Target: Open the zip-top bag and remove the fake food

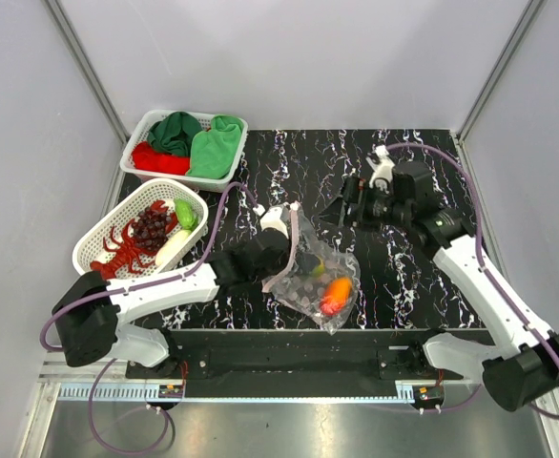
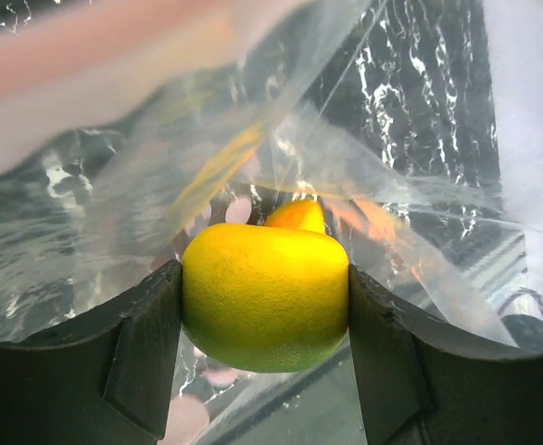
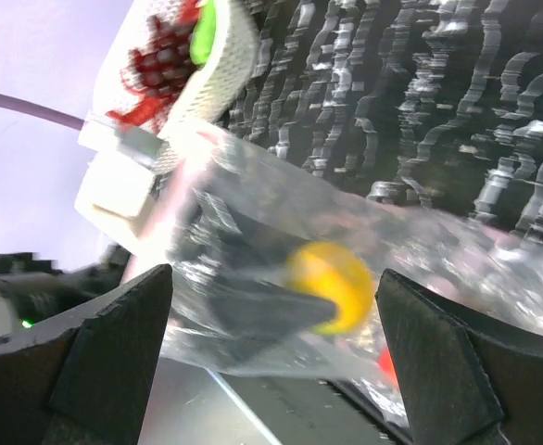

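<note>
The clear zip-top bag (image 1: 320, 284) lies at the table's front middle, its pink zip strip (image 1: 295, 232) raised towards the back. My left gripper (image 1: 304, 264) reaches inside the bag's mouth. In the left wrist view the left gripper (image 2: 265, 311) is shut on a yellow-green fruit (image 2: 265, 295), with an orange-red fruit (image 2: 296, 216) behind it. That orange-red fruit (image 1: 337, 295) rests low in the bag. My right gripper (image 1: 341, 210) hovers open behind the bag, touching nothing. Through the right gripper (image 3: 271, 362) I see the bag (image 3: 253, 213) and the yellow-green fruit (image 3: 332, 286).
A white oval basket (image 1: 96, 242) at the left holds a red lobster (image 1: 122, 254), dark grapes (image 1: 151, 227), a white radish (image 1: 170, 248) and a green vegetable (image 1: 186, 214). Behind it a rectangular basket (image 1: 232, 176) holds green and red cloths. Grey walls enclose the black marbled table (image 1: 289, 172).
</note>
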You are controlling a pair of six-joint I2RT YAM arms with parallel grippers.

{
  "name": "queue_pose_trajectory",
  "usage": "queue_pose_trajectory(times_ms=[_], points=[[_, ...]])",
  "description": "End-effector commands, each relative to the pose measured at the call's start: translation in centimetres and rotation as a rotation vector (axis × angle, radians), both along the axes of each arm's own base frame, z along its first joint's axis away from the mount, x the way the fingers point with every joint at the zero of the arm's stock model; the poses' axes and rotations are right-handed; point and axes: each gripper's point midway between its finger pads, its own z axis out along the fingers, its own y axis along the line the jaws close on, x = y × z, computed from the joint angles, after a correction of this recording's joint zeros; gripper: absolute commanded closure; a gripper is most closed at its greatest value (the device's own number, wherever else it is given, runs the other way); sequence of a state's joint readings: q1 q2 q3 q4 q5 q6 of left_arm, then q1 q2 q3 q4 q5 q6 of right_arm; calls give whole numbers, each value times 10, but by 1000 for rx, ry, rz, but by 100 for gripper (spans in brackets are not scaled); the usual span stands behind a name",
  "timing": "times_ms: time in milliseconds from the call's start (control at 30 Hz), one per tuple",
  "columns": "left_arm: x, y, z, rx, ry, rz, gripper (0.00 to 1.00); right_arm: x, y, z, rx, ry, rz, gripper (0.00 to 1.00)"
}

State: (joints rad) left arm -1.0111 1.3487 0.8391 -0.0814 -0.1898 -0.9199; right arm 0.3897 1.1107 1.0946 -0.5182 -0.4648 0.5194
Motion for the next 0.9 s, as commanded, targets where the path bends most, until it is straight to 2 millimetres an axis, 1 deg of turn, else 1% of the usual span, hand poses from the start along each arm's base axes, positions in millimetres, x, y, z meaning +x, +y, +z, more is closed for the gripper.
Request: queue_pose_trajectory(times_ms=[0, 67, 100, 133, 167, 233, 300, 367, 400, 433, 467, 500, 533, 633, 733, 800, 833, 867], points=[[8, 1, 35, -31, -67, 60, 100, -6, 37, 33, 48, -6, 84, 2], [6, -1, 37, -30, -66, 66, 100, -9, 45, 39, 54, -18, 86, 4], [9, 0, 40, -21, -72, 80, 100, -7, 46, 38, 55, -14, 72, 5], [6, -2, 39, -11, -73, 77, 100, -6, 48, 38, 53, -13, 75, 6], [6, -3, 40, -7, -72, 81, 100, -9, 51, 36, 51, -5, 90, 9], [5, -4, 41, 6, -76, 96, 100, -12, 55, 30, 42, 17, 108, 11], [3, -5, 41, 22, -83, 102, 100, -18, 61, 25, 28, 23, 130, 12], [5, -7, 41, 41, -83, 105, 100, -22, 63, 20, 5, 27, 134, 12], [4, -6, 40, 56, -81, 106, 100, -22, 64, 12, -26, 30, 134, 12], [3, -8, 41, 60, -83, 105, 100, -22, 64, 11, -38, 30, 136, 12], [3, -8, 41, 64, -86, 111, 100, -23, 65, 4, -57, 43, 143, 13], [3, -7, 41, 73, -91, 118, 100, -23, 65, 5, -57, 41, 146, 16], [3, -7, 41, 73, -90, 123, 100, -24, 65, 3, -59, 42, 145, 22], [4, -3, 39, 91, -86, 141, 100, -22, 60, 6, -69, 11, 113, 39], [4, 1, 38, 108, -87, 155, 100, -23, 54, 9, -84, -11, 104, 41], [5, 6, 37, 120, -88, 169, 100, -27, 53, 7, -91, -5, 114, 45], [5, 6, 37, 121, -89, 172, 100, -28, 52, 5, -93, 2, 117, 49], [5, 7, 37, 122, -89, 178, 100, -30, 50, 5, -94, 0, 115, 50]])
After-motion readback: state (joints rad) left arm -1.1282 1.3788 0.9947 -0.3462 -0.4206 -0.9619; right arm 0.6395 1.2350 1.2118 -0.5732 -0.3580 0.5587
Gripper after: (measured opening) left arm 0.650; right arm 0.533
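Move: The bag's pink zip rim, near its white slider, lies about 8 cm to the right hand's left, some 3 cm back and 3 cm lower. The yellow fruit is already in the left fingers, about 5 cm left, 5 cm back and 12 cm below the right hand; the orange fruit lies about 9 cm back and 21 cm below it. From the left hand that rim is some 3 cm left, 2 cm ahead and 9 cm higher, the white basket about 40 cm left and 10 cm ahead, 10 cm lower. The empty right hand comes in leftward about 6 cm towards the upper end of the zip rim, easing back some 3 cm on the way, first rising a little and then sinking, while it swings slightly counter-clockwise and its wide-open fingers close to about half around the pink strip. The left hand keeps its grip on the yellow fruit inside the bag, all but in place, rising about 2 cm and settling partway back while it rolls its left side up by about 10 degrees. ##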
